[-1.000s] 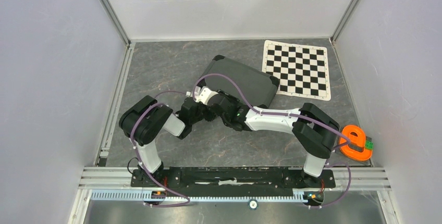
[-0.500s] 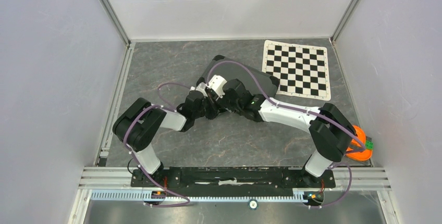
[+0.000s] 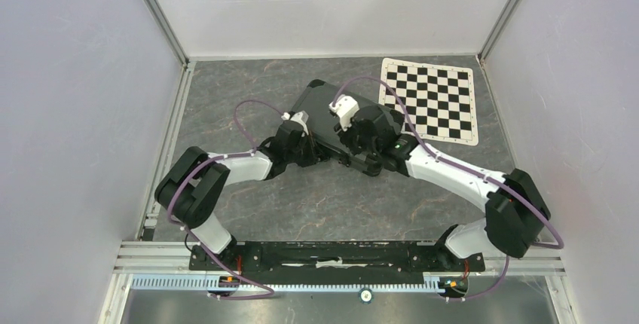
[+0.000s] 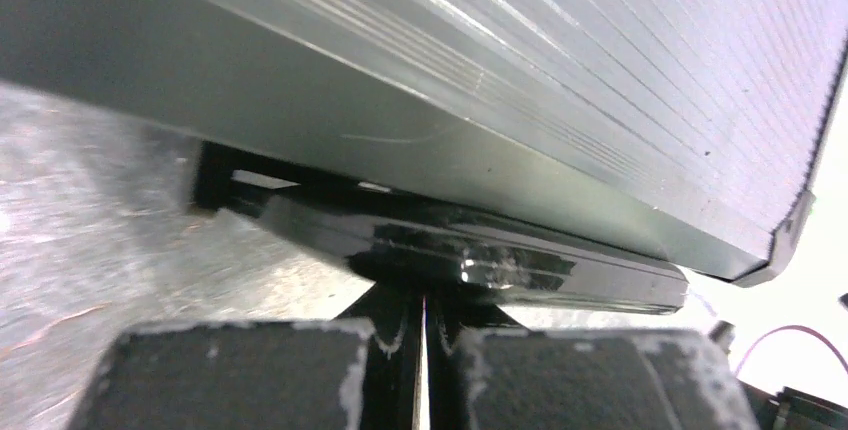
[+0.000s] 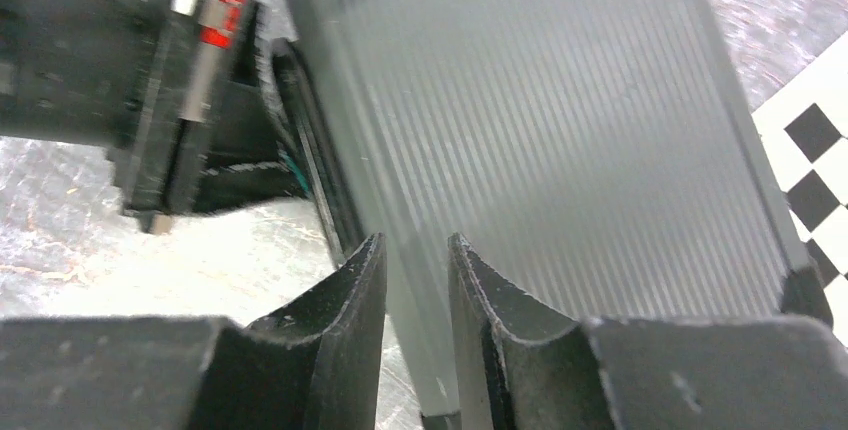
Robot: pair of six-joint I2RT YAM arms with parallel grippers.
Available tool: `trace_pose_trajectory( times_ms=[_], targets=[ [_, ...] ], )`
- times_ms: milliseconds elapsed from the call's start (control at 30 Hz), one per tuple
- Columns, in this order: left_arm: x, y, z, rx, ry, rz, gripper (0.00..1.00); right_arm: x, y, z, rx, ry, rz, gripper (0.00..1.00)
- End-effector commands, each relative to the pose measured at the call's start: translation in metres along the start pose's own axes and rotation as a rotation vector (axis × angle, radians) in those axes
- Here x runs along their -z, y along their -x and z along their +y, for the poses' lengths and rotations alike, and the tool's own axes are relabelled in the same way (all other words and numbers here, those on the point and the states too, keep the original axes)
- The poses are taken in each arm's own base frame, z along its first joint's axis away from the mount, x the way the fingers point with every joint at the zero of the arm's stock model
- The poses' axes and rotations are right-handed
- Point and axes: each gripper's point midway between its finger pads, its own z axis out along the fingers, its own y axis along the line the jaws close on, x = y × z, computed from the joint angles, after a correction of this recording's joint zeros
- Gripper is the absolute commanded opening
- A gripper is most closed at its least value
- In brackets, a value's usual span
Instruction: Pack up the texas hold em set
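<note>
The black case [image 3: 320, 98] of the texas hold em set lies with its lid down, slanted, at the middle of the table; chips, cards and dice are out of view. Its ribbed lid [image 4: 560, 60] fills the left wrist view, with the glossy black handle [image 4: 470, 260] beneath. My left gripper [image 4: 424, 312] is shut and empty, its tips right under that handle [image 3: 307, 149]. My right gripper [image 5: 415, 250] straddles the case's near long edge [image 5: 420, 330], jaws open and not gripping it, over the case's front [image 3: 345, 137].
A black-and-white chequered mat [image 3: 429, 100] lies at the back right, just beyond the case, and shows at the right edge of the right wrist view [image 5: 812, 165]. Grey walls and metal rails enclose the table on three sides.
Both arms have reached farther back to the case. The right gripper swung from the case's front onto its near edge while its jaws narrowed. The left gripper came in under the handle.
</note>
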Motion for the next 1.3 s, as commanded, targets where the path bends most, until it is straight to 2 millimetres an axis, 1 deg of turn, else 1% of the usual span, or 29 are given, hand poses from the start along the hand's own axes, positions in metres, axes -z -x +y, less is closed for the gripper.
trace_pose_trajectory(
  times_ms=[0, 33, 133, 200, 233, 267, 300, 367, 467, 533, 567, 600, 667, 833, 1067, 1167, 1267],
  targets=[
    [0.017, 0.038, 0.011, -0.193, 0.152, -0.117, 0.02, 0.008, -0.003, -0.021, -0.074, -0.052, -0.025, 0.33],
    [0.018, 0.039, 0.013, -0.203, 0.172, -0.113, 0.02, 0.006, -0.008, -0.021, -0.075, -0.044, -0.009, 0.33],
    [0.02, 0.039, 0.009, -0.235, 0.174, -0.084, 0.02, 0.004, -0.018, -0.022, -0.108, -0.058, 0.016, 0.33],
    [0.022, 0.039, 0.006, -0.249, 0.172, -0.075, 0.02, 0.006, -0.019, -0.028, -0.121, -0.085, 0.007, 0.33],
    [0.022, 0.035, 0.001, -0.251, 0.149, -0.053, 0.02, 0.007, -0.02, -0.032, -0.129, -0.102, 0.002, 0.33],
    [0.022, 0.035, -0.003, -0.255, 0.136, -0.05, 0.02, 0.008, -0.021, -0.035, -0.134, -0.116, 0.0, 0.33],
    [0.024, 0.03, -0.002, -0.256, 0.143, -0.028, 0.02, 0.008, -0.023, -0.039, -0.138, -0.131, 0.0, 0.32],
    [0.024, 0.029, -0.005, -0.256, 0.133, -0.019, 0.02, 0.005, -0.032, -0.046, -0.145, -0.155, 0.021, 0.31],
    [0.024, 0.027, -0.013, -0.266, 0.104, -0.015, 0.02, -0.002, -0.047, -0.048, -0.157, -0.151, 0.06, 0.29],
    [0.024, 0.026, -0.02, -0.278, 0.089, -0.015, 0.02, -0.006, -0.055, -0.045, -0.164, -0.135, 0.077, 0.22],
    [0.023, 0.025, -0.022, -0.283, 0.084, -0.011, 0.02, -0.009, -0.059, -0.045, -0.169, -0.132, 0.09, 0.13],
    [0.024, 0.025, -0.025, -0.286, 0.081, -0.009, 0.02, -0.01, -0.062, -0.043, -0.17, -0.125, 0.1, 0.08],
    [0.023, 0.024, -0.027, -0.294, 0.081, -0.003, 0.02, -0.014, -0.069, -0.04, -0.168, -0.107, 0.123, 0.0],
    [0.015, 0.022, -0.024, -0.3, 0.101, 0.006, 0.02, -0.017, -0.077, -0.032, -0.173, -0.07, 0.141, 0.0],
    [-0.002, 0.014, -0.006, -0.32, 0.181, 0.038, 0.02, -0.014, -0.075, -0.03, -0.172, -0.059, 0.132, 0.0],
    [-0.006, 0.013, 0.0, -0.337, 0.212, 0.031, 0.02, -0.013, -0.075, -0.03, -0.17, -0.058, 0.13, 0.0],
    [-0.01, 0.014, 0.0, -0.341, 0.205, 0.007, 0.02, -0.013, -0.074, -0.029, -0.174, -0.053, 0.123, 0.0]
  ],
)
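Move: The right hand hovers over the closed case's front edge: the case's middle is about 6 cm ahead, level with it sideways and 7 cm below, the lid top only some 3 cm down. The chessboard lies roughly 12 cm farther out and 21 cm to its right. For the left hand, fingers shut low at the case front, the handle is about 1 cm ahead, 2 cm right, near its own height. Right hand sweeps 5 cm right, sinks onto the lid and closes; left rolls 20 degrees at the handle. ##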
